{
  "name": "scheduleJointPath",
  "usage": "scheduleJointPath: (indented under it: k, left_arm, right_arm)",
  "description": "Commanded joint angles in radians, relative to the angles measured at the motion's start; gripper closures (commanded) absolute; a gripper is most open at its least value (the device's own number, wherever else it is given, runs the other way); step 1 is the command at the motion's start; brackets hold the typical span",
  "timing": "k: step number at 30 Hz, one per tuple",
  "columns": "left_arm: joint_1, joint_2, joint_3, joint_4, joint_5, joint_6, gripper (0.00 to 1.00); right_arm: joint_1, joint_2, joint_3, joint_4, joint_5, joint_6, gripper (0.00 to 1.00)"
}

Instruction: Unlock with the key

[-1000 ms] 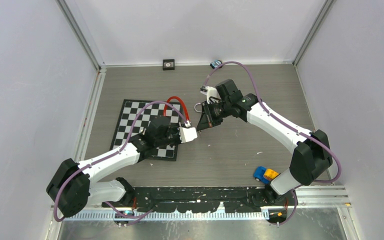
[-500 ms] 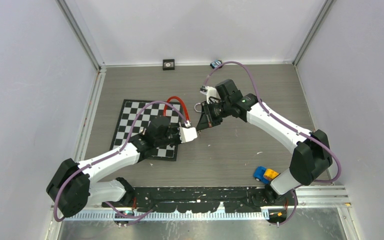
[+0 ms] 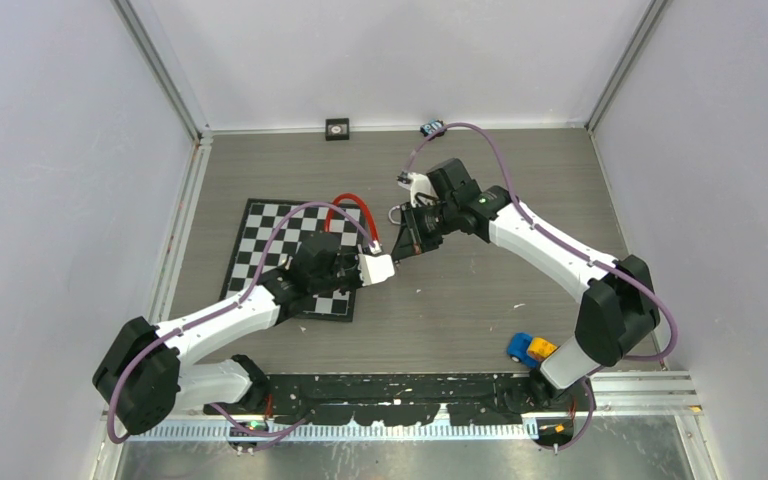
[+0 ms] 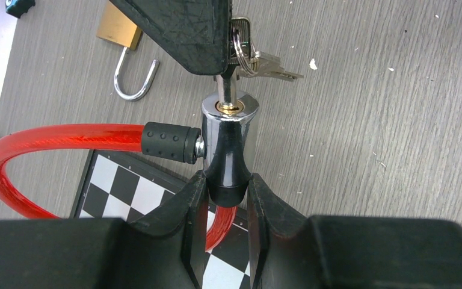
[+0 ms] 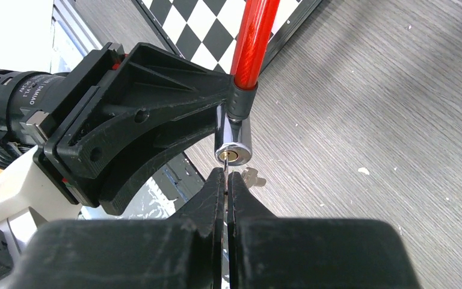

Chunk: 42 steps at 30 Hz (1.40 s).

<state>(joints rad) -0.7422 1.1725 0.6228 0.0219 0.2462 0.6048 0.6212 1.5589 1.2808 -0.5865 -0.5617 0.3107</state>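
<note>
A cable lock with a chrome cylinder (image 4: 228,129) and a red cable (image 4: 54,135) is held well above the table. My left gripper (image 4: 227,180) is shut on the lock's black rear end. The key (image 4: 225,90) stands in the brass keyhole at the cylinder's front. My right gripper (image 5: 226,180) is shut on the key's head, directly in front of the keyhole (image 5: 231,155). A ring of spare keys (image 4: 264,63) hangs beside it. From above, both grippers meet near the chessboard's right corner, the right gripper (image 3: 407,245) facing the left gripper (image 3: 385,268).
The chessboard (image 3: 260,240) lies under the red cable loop (image 3: 350,200). An open brass padlock (image 4: 120,30) lies behind the lock. A blue and yellow toy car (image 3: 530,348) sits near the right arm's base. Two small objects (image 3: 337,128) (image 3: 431,128) lie by the back wall.
The right arm's wrist and elbow have shifted slightly to the left and back. The left arm and the lock have stayed put.
</note>
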Motion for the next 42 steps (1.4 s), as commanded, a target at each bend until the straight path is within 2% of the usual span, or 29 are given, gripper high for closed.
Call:
scheduleJointPath:
  k: [1, 10, 19, 24, 26, 29, 31, 35, 42]
  left_arm:
    - [-0.002, -0.003, 0.065, 0.049, 0.023, -0.026, 1.00]
    - [-0.003, 0.023, 0.093, 0.050, 0.037, -0.102, 1.00]
    - [0.015, 0.029, 0.134, 0.047, 0.042, -0.207, 1.00]
    - [0.033, 0.014, 0.121, 0.051, 0.067, -0.209, 1.00]
    - [0.037, 0.008, 0.121, 0.037, 0.071, -0.191, 1.00]
    - [0.043, -0.014, 0.122, -0.003, 0.108, -0.148, 1.00]
    - [0.048, -0.024, 0.128, -0.032, 0.139, -0.129, 1.00]
    - [0.056, -0.021, 0.179, -0.143, 0.247, -0.097, 1.00]
    - [0.115, 0.041, 0.291, -0.334, 0.578, -0.111, 1.00]
  right_arm:
    - [0.008, 0.012, 0.038, 0.030, 0.020, 0.008, 0.99]
    - [0.008, 0.030, 0.023, 0.097, -0.013, 0.024, 0.99]
    - [0.008, 0.079, -0.054, 0.258, -0.045, 0.073, 0.99]
    - [0.003, 0.061, -0.097, 0.293, -0.053, 0.069, 0.99]
    - [-0.019, 0.036, -0.093, 0.273, -0.058, 0.045, 0.93]
    - [-0.070, -0.025, -0.087, 0.235, -0.075, 0.003, 0.66]
    - [-0.109, -0.065, -0.095, 0.214, -0.100, -0.035, 0.54]
    - [-0.151, -0.153, -0.094, 0.147, -0.166, -0.179, 0.47]
    - [-0.117, -0.305, -0.054, -0.101, -0.268, -0.660, 0.44]
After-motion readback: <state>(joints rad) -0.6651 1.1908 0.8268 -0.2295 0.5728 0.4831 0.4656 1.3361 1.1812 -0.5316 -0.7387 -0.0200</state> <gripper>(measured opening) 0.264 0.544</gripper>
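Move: Down along the right fingers, the cable lock's middle lies some 4 cm left, 1 cm ahead and 3 cm below the right hand, the key's tip already at its keyhole. The open padlock is on the table about 11 cm ahead, 3 cm right and 17 cm down; the chessboard's middle is 20 cm left, level, equally low. From the left hand, gripping the lock's far end, the key is roughly 5 cm right, 5 cm up and 1 cm back. Pushing down, left and forward along its fingers, slowly at first, the right hand drives the pinched key some 3 cm into the lock, while the left keeps its grip and yields about 1 cm down and left. The right fingers then open, let go and back off right and up about 10 cm, tilting upward, as the left lifts the lock about 5 cm, drawing back and right. ##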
